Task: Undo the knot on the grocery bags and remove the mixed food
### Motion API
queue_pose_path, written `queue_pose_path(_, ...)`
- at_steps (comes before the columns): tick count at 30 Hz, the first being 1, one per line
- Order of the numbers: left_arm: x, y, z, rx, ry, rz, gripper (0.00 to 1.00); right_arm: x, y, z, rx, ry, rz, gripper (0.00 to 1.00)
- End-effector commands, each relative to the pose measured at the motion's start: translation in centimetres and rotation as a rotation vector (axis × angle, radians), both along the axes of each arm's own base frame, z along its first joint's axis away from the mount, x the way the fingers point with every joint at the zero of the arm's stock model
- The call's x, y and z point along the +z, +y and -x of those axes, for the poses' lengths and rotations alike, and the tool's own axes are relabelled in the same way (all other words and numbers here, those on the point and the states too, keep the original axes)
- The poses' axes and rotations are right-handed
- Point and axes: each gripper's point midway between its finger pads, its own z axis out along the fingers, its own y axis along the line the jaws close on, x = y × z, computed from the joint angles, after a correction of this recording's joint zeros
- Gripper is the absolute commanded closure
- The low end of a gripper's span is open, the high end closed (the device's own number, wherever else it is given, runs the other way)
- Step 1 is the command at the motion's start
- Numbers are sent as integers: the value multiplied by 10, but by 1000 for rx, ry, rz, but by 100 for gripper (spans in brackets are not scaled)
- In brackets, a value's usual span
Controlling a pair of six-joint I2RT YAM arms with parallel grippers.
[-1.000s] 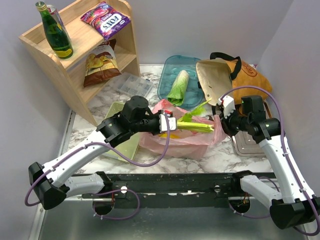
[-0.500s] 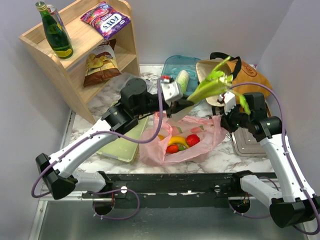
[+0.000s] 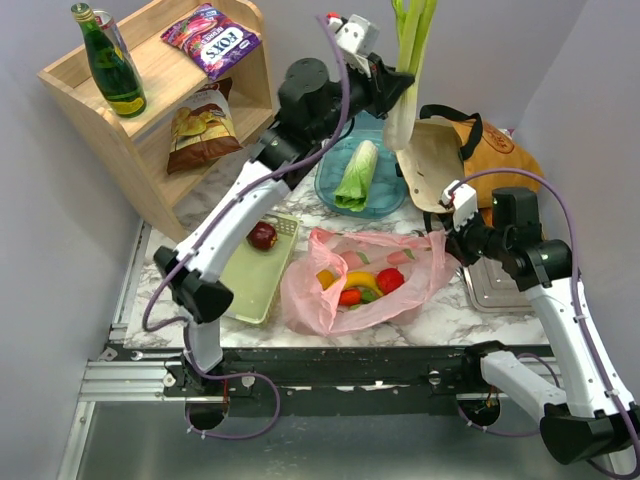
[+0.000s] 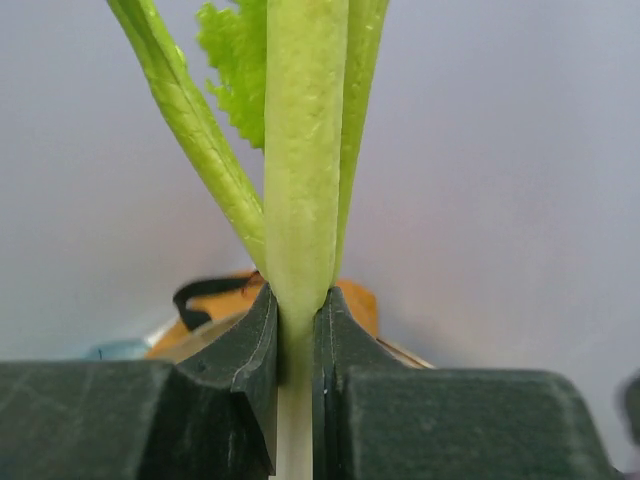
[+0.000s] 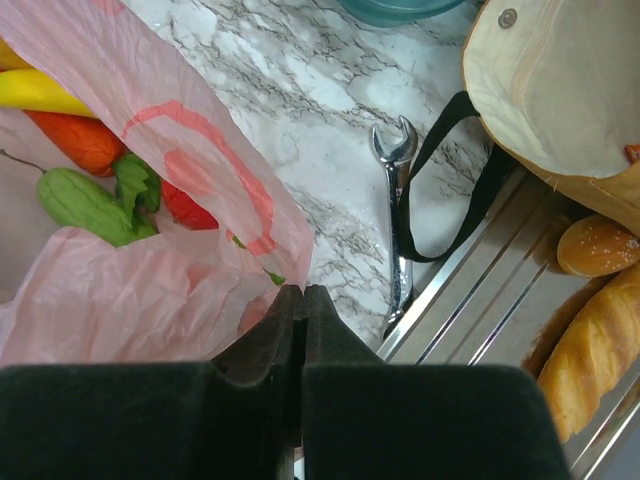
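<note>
My left gripper [image 3: 397, 88] is raised high over the back of the table, shut on a pale-green leafy stalk [image 3: 412, 40] that stands upright; the left wrist view shows the jaws [image 4: 297, 305] pinching the stalk [image 4: 305, 150]. The pink plastic bag [image 3: 330, 290] lies open in the middle, holding a banana [image 5: 35, 90], a red-orange carrot-like piece [image 5: 85, 140], a green vegetable [image 5: 85, 200] and red fruit [image 3: 389, 279]. My right gripper [image 5: 302, 292] is shut on the bag's right edge [image 5: 250, 200]. The knot is out of view. The orange tote [image 3: 495, 150] lies at the back right.
A teal tray [image 3: 335, 140] behind the bag holds another leafy vegetable [image 3: 357, 175]. A dark red fruit [image 3: 262, 236] sits on a green tray [image 3: 250, 290]. A wrench [image 5: 397, 215] and a metal tray [image 5: 480, 300] with bread [image 5: 600, 340] lie right. A wooden shelf [image 3: 150, 150] stands back left.
My left arm has lifted the leafy stalk out of the pink bag, up and back to high above the teal tray. My right gripper has kept its hold on the bag's edge.
</note>
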Motion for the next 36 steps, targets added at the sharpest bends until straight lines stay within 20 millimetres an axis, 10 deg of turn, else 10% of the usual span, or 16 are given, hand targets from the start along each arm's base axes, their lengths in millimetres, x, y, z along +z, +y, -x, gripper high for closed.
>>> queue_pose_path(1, -118, -31, -59, 45, 344, -93, 100, 6, -11, 7, -47, -13, 26, 100)
queue_pose_path(11, -253, -29, -130, 95, 700, -59, 100, 5, -19, 18, -105, 34, 38, 99)
queue_pose_path(28, -332, -24, -158, 123, 945, 6, 94, 9, -24, 13, -154, 73, 55, 99)
queue_pose_path(36, -326, -26, -166, 106, 871, -17, 34, 11, -24, 11, -149, 81, 64, 99)
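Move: The left hand, high up, already holds the long green stalk; the teal bin it goes to has its middle about 16 cm ahead, no real way to either side and some 45 cm below. The cabbage lies in that bin, roughly 2 cm left of its middle. The canvas bag is about 28 cm to the right of the bin, the pink plastic bag some 33 cm nearer the base. From the right hand the bin is about 27 cm ahead, 24 cm left. Down steeply and forward into the teal bin goes the left hand with the long green stalk, about 37 cm down and 16 cm out, tipping its fingers some 55 degrees downward. It checks briefly, then sinks the last few centimetres and opens about halfway to release the stalk. The right hand keeps its pinch on the pink bag's rim, drifting about 2 cm right. ##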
